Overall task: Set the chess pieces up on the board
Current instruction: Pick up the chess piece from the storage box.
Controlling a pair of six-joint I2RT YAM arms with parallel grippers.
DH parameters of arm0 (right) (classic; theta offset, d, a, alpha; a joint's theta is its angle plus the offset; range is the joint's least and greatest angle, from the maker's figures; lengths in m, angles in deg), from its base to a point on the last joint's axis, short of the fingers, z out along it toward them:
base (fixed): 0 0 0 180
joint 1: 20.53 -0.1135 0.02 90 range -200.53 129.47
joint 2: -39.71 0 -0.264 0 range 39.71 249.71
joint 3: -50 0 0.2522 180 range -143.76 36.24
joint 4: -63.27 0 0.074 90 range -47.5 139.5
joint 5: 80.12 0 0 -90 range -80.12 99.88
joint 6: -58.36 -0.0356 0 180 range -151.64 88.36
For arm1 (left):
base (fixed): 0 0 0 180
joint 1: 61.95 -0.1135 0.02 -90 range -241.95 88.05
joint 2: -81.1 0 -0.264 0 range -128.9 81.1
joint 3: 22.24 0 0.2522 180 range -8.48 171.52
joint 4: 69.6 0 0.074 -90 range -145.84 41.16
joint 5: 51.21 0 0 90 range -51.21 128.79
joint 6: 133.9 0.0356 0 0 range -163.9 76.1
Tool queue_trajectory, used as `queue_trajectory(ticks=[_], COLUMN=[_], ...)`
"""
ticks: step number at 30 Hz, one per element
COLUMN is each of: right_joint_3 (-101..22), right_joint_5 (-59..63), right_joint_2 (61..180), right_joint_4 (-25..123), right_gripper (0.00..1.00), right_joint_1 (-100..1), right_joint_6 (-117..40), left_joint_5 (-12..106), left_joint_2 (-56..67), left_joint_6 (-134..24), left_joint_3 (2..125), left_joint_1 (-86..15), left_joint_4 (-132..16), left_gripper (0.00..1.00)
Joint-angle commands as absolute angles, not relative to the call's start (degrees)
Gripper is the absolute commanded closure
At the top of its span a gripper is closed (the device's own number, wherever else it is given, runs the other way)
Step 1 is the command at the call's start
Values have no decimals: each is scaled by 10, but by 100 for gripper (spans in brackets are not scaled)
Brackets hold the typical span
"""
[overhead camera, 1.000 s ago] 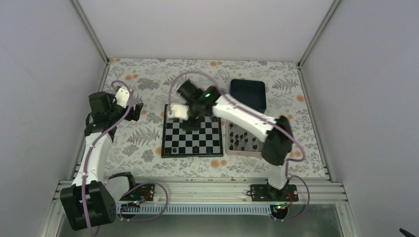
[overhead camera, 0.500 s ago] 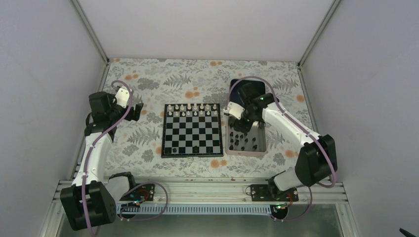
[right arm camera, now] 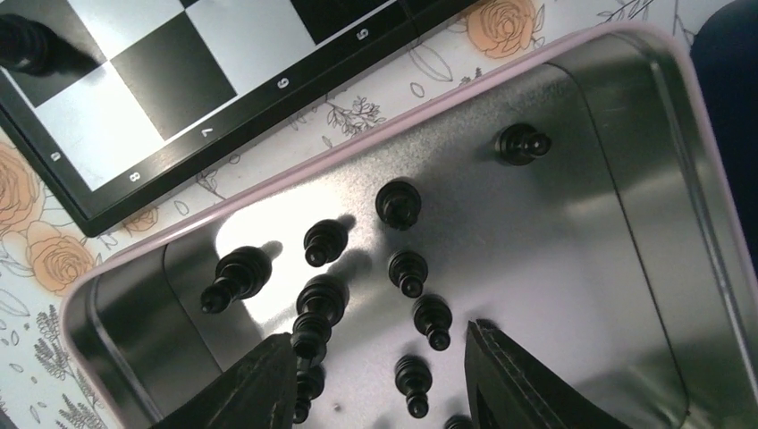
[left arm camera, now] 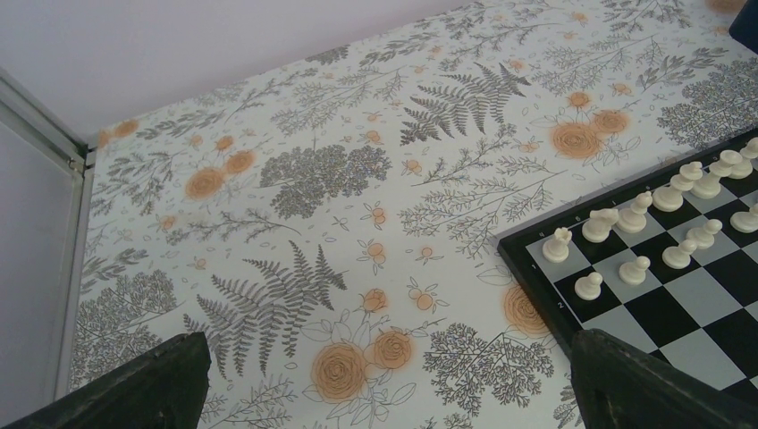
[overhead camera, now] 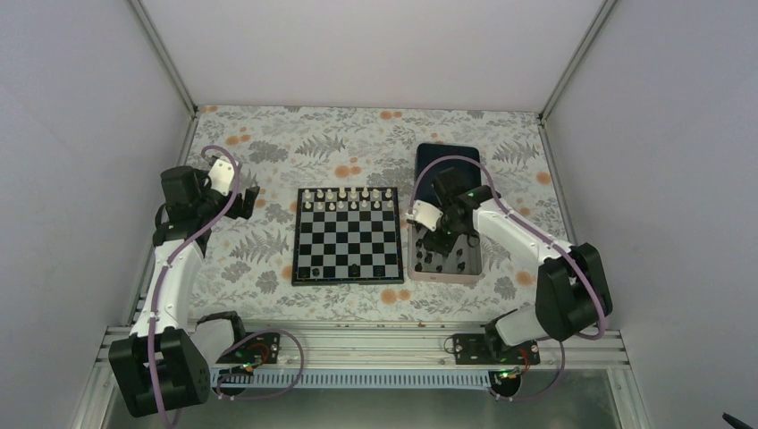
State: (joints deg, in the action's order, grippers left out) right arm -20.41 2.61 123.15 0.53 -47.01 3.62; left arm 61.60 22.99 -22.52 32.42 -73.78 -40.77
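The board lies mid-table with white pieces on its two far rows and a few black chess pieces on its near row. Several more black pieces stand in the silver tray right of the board. My right gripper is open and empty, just above those pieces, its fingers either side of two small ones; in the top view it hangs over the tray's far left part. My left gripper is open and empty above the tablecloth left of the board; in the top view it sits off the board's far left corner.
A dark blue tray stands just behind the silver tray. The board's corner with one black piece shows at the upper left of the right wrist view. White walls and metal posts close in the flowered table.
My right arm has swung from over the board's far left corner across to the silver tray and come down over the black pieces. The left arm has not moved.
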Motion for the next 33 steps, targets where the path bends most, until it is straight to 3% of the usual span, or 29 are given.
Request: queue_trajectory(ticks=[1,16,26,33], right_joint_3=[-183,-158,-162,-154], right_joint_5=[4,-7,-19,-17], right_joint_2=[1207,1238,1271,1262], right_joint_4=[9,32,31,26], right_gripper=[51,54,68,73], right_joint_1=[-464,-465,-465,-465], right_joint_6=[29,29,32,30], left_joint_5=[627,626,622,625], left_joint_2=[233,233,237,236], left_joint_6=[-229,-230,-230,-229], left_joint_3=[321,322,321,321], left_joint_1=[-741,-741,-741,-741], left_joint_4=[-415,-416,-415,-415], left_gripper=[0,0,0,0])
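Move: The right hand hangs over the storage box, half open. The black chess piece it goes for stands about 2 cm back, 1 cm left and some 5 cm below. From that piece, a pawn stands 1 cm farther out and 2 cm left, a tall piece 2 cm nearer and 2 cm left, and another piece 2 cm nearer and 2 cm right. From the left hand the target lies roughly 44 cm right, 11 cm back and 16 cm below. Down by about 3.5 cm into the storage box, the right hand easing some 2 cm back early on, then sinking nearly straight onto the black chess piece. The wrist tips slightly, swinging the fingertips towards the base, while the fingers narrow from half open to under a third, one on either side of the piece's upper part; no grip shows yet. ##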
